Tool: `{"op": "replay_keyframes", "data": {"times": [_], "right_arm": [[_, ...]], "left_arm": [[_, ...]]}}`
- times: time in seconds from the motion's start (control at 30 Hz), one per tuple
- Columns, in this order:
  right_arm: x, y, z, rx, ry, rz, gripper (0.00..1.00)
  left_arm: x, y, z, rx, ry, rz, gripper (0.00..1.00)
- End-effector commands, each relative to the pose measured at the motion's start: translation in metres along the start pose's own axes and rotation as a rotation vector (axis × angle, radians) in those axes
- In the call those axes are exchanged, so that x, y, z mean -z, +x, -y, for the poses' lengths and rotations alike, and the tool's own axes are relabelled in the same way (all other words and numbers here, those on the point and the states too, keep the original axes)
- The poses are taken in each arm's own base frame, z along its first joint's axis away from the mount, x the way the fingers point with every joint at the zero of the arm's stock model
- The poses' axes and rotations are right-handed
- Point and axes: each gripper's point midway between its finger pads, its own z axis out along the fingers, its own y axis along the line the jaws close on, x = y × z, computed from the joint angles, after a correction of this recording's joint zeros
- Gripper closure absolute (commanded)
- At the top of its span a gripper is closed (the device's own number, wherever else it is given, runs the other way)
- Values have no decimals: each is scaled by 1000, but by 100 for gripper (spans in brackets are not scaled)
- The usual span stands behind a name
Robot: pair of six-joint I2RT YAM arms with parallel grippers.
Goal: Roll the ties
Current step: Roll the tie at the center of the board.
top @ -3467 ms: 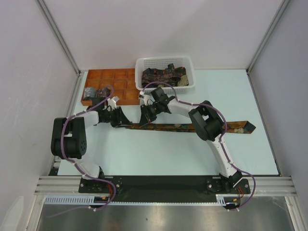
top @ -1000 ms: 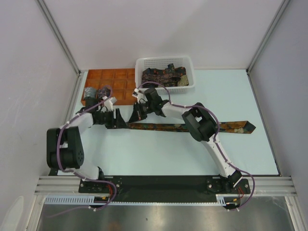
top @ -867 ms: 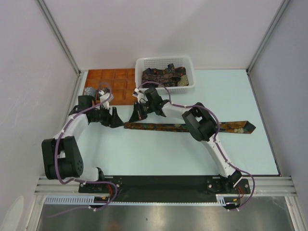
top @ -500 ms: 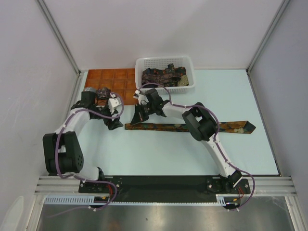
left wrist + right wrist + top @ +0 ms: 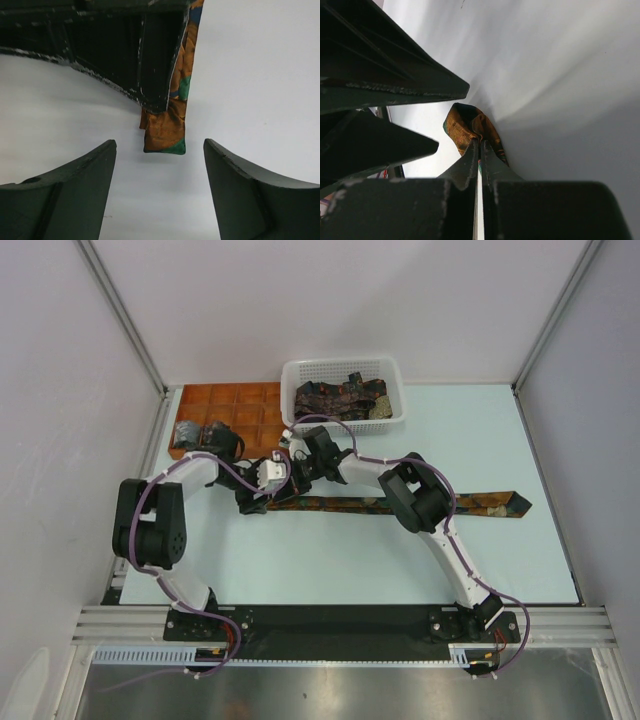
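One long dark tie (image 5: 345,503) with orange and green motifs lies flat across the table, its wide pointed end at the right (image 5: 512,502). My right gripper (image 5: 289,484) is shut on its narrow left end, and the fabric (image 5: 467,125) bunches just past the closed fingertips (image 5: 479,150). My left gripper (image 5: 257,502) is open, low over the table just left of that end. In the left wrist view the tie's end (image 5: 167,132) hangs between and just beyond the spread fingers (image 5: 75,190), not touched by them. More ties (image 5: 340,395) are heaped in the basket.
A white mesh basket (image 5: 392,375) stands at the back centre. An orange-brown compartment tray (image 5: 250,400) sits at the back left with two rolled bundles (image 5: 187,431) in its near cells. Grey walls and metal posts close off both sides.
My left arm has swung in and its gripper has moved right, up to the tie's narrow end, jaws wider than a few seconds ago. The right gripper has shut and moved a little.
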Motion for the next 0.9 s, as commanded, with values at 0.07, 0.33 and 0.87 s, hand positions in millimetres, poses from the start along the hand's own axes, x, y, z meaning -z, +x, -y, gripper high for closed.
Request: {"op": "replay_keyframes", "data": {"times": [0.07,0.33,0.87], "right_arm": [[4,11,14,-21,43,-21,100],[4,11,15,-30,36,-22,100],[4,10,18,-31,54,-14,100]], "left_arm": [[1,8,-11,-65,-25,-67,26],[-1,5,-18,-133,-14,-63,37],[-9,7,-4,-159,65,-106,57]]}}
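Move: The tie's short free end sticks out just past the right fingertips; from the left hand it lies about 2 cm below and 1 cm to the left. From the shut right fingers, which already hold the tie, that end is about 3 cm left and 1 cm down, level with them. The brown tray stands some 20 cm ahead of the left hand and 9 cm to its left, the white basket about 26 cm ahead and 18 cm to its right. The left fingers close from wide to about half open until their tips meet the two edges of the tie's free end. The hand sinks nearly 2 cm to it, shifting about 1 cm left early and easing partly back, while the wrist tips and turns clockwise by some 5 to 10 degrees. The right hand stays put, keeping its pinch on the tie. ##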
